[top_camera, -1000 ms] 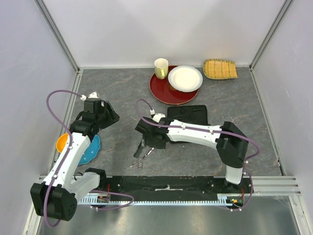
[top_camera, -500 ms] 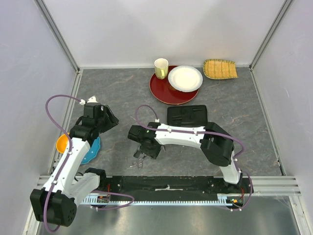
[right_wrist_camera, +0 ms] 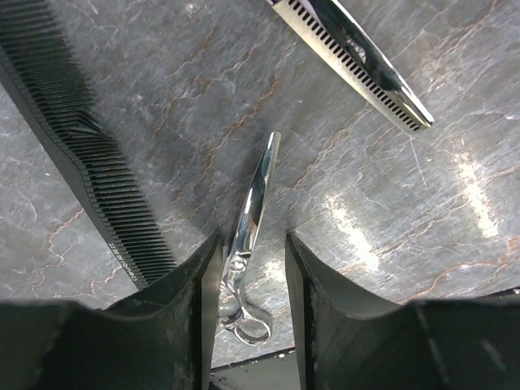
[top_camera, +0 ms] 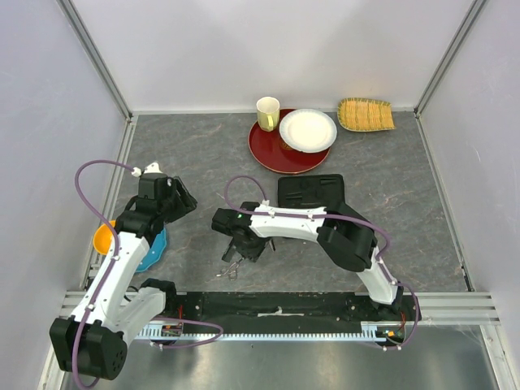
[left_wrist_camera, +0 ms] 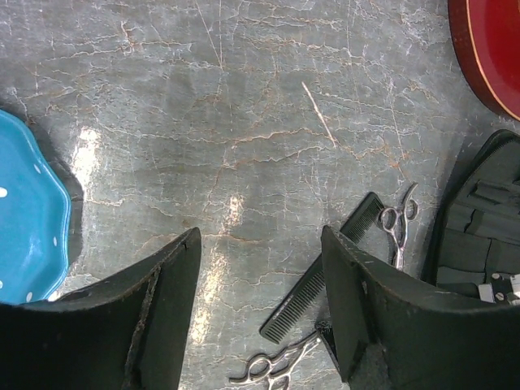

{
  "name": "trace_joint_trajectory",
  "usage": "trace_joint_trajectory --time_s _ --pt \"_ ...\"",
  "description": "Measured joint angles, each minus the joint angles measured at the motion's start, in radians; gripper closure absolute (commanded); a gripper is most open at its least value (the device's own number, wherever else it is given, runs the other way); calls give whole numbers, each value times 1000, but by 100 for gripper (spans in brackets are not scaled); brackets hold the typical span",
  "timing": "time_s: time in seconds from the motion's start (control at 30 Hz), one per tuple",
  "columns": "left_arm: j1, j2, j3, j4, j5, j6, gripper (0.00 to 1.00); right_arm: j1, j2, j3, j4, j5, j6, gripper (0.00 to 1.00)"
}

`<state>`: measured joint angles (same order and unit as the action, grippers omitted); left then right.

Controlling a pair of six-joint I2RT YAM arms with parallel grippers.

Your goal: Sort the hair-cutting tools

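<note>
In the right wrist view a slim silver pair of scissors (right_wrist_camera: 253, 213) lies flat on the grey table between my right gripper's (right_wrist_camera: 252, 241) open jaws, close against the left finger. A long flat black comb (right_wrist_camera: 77, 158) lies to its left, and a second, toothed pair of scissors (right_wrist_camera: 357, 65) at top right. In the top view my right gripper (top_camera: 242, 248) is low over scissors (top_camera: 230, 269). My left gripper (left_wrist_camera: 260, 236) is open and empty above bare table; its view shows the comb (left_wrist_camera: 325, 272) and both scissors (left_wrist_camera: 398, 230) (left_wrist_camera: 276, 370). The thicker comb-like tool is not visible.
A black rectangular case (top_camera: 311, 192) lies behind the right arm. A red tray (top_camera: 286, 146) with a white plate (top_camera: 307, 129) and a cup (top_camera: 267, 113) stands at the back, a woven basket (top_camera: 366, 114) to its right. A blue plate (top_camera: 152, 249) and an orange bowl (top_camera: 103, 238) lie under the left arm.
My right gripper has moved down and slightly toward the near edge, settling low around the scissors. My left gripper has drawn back slightly.
</note>
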<state>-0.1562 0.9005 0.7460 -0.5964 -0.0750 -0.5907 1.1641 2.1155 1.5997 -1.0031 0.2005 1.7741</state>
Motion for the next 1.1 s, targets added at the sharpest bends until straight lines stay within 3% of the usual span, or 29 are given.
trace_joint_trajectory --time_s 0.33,0.53,0.67,0.77,1.1 --pt "0 0 0 0 2 0 32 -6 27 35 -44 -20 25 51" --pt "0 0 0 0 17 0 32 -16 27 35 -46 -36 44 67" --pt "0 -2 0 0 41 -4 32 -25 27 24 -25 -61 61 89" --pt "0 -7 0 0 58 -13 32 -34 18 6 -8 -84 68 100" --pt "0 -10 -1 0 130 -23 32 -41 -2 -13 8 -60 57 100"
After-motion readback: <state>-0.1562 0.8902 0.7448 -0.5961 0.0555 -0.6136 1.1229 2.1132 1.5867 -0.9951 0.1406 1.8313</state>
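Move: The scissors lie on the table right under the right hand, between its part-open fingers, their middle about 1 cm back, 1 cm left and 1 cm below. From that hand the comb's middle is roughly 5 cm ahead and 2 cm left, the thinning scissors some 6 cm ahead and 6 cm right, the black case about 13 cm ahead and 18 cm right. From the left hand the scissors are around 12 cm right, 12 cm back and 14 cm below. Nearly in place, the right hand sinks under half a centimetre and turns about 5 degrees clockwise while its fingers, first holding part open, shut fully and pinch the scissors near the pivot; it ends by creeping about half a centimetre forward. The empty, open left hand drifts about 2.5 cm right, towards the scissors. ##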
